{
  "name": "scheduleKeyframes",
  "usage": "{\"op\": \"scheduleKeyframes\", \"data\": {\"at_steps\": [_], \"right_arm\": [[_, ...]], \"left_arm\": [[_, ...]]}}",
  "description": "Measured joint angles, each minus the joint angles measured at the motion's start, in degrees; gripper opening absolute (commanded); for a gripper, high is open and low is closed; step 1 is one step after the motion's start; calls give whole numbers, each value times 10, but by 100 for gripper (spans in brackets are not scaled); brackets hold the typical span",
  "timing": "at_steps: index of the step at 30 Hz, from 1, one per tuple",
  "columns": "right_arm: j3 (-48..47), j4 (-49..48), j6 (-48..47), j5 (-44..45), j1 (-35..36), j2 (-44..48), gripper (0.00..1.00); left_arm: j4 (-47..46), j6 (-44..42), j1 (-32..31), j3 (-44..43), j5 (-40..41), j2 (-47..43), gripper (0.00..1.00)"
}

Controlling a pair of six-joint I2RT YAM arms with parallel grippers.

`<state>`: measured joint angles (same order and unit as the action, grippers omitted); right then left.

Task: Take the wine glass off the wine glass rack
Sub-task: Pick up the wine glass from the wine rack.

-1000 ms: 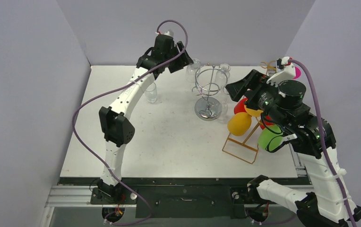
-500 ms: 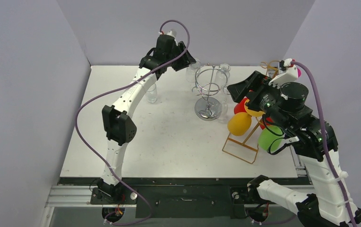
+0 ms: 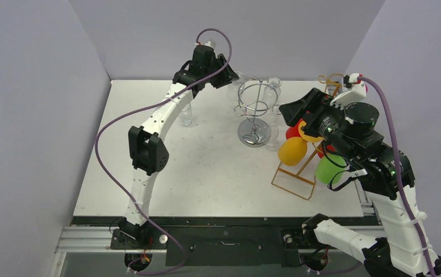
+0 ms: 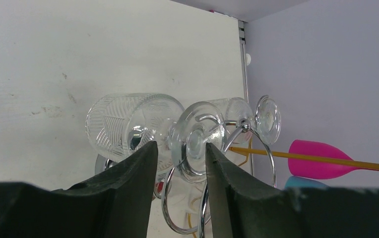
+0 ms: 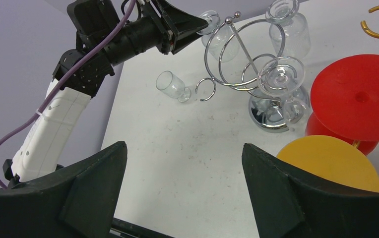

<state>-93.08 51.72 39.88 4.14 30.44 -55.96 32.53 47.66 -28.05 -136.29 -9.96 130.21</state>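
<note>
The chrome wine glass rack [image 3: 254,109] stands at the back middle of the table. A clear patterned wine glass [image 4: 133,124] hangs on the rack's left side, its round foot [image 4: 197,134] toward my left gripper [image 4: 180,148]. The left jaws stand narrowly apart just before that foot; the right finger overlaps the foot's edge and a gap shows on the left. From above, the left gripper [image 3: 228,74] sits against that wine glass [image 3: 236,81]. My right gripper [image 5: 183,148] hangs wide open, holding nothing, above the table to the right of the rack [image 5: 237,64].
Two more clear glasses [image 3: 273,86] [image 5: 282,79] hang on the rack. A small clear glass [image 3: 185,113] stands on the table at the left. A gold wire stand [image 3: 292,182] to the right carries yellow [image 3: 292,151], red and green [image 3: 329,169] plastic glasses. Walls close in at the back and on both sides.
The left gripper's jaws have narrowed around the glass's foot and the left arm has edged a little toward the rack. The right arm has shifted slightly, still open.
</note>
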Motion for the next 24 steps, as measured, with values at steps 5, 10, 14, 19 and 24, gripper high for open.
{"op": "scheduleKeyframes", "data": {"at_steps": [5, 10, 14, 19, 24], "right_arm": [[0, 0, 0, 0, 0, 0, 80], [3, 2, 0, 2, 0, 1, 80], [3, 2, 0, 2, 0, 1, 80], [3, 2, 0, 2, 0, 1, 80], [7, 2, 0, 2, 0, 1, 80]], "left_arm": [[-16, 6, 2, 0, -10, 3, 30], [-20, 12, 3, 0, -13, 3, 20], [-25, 15, 3, -1, -16, 3, 14], [-26, 16, 5, -5, -21, 3, 10], [-26, 17, 7, -5, -23, 3, 6]]}}
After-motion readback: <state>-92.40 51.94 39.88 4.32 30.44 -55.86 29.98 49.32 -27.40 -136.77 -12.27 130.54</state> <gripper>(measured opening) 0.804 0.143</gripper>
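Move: The left hand is already at the wine glass hanging foot-up on the rack's forward-left side. The glass's middle lies some 2 cm ahead, 2 cm right and 6 cm below. The rack post is about 4 cm back and 6 cm right, and a second hanging glass is about 12 cm right and 1 cm back. For the idle right hand, the wine glass is roughly 32 cm ahead, 10 cm left and 22 cm below. The left fingers close over the wine glass's foot, pinching it from above and below while rising about 1 cm. ##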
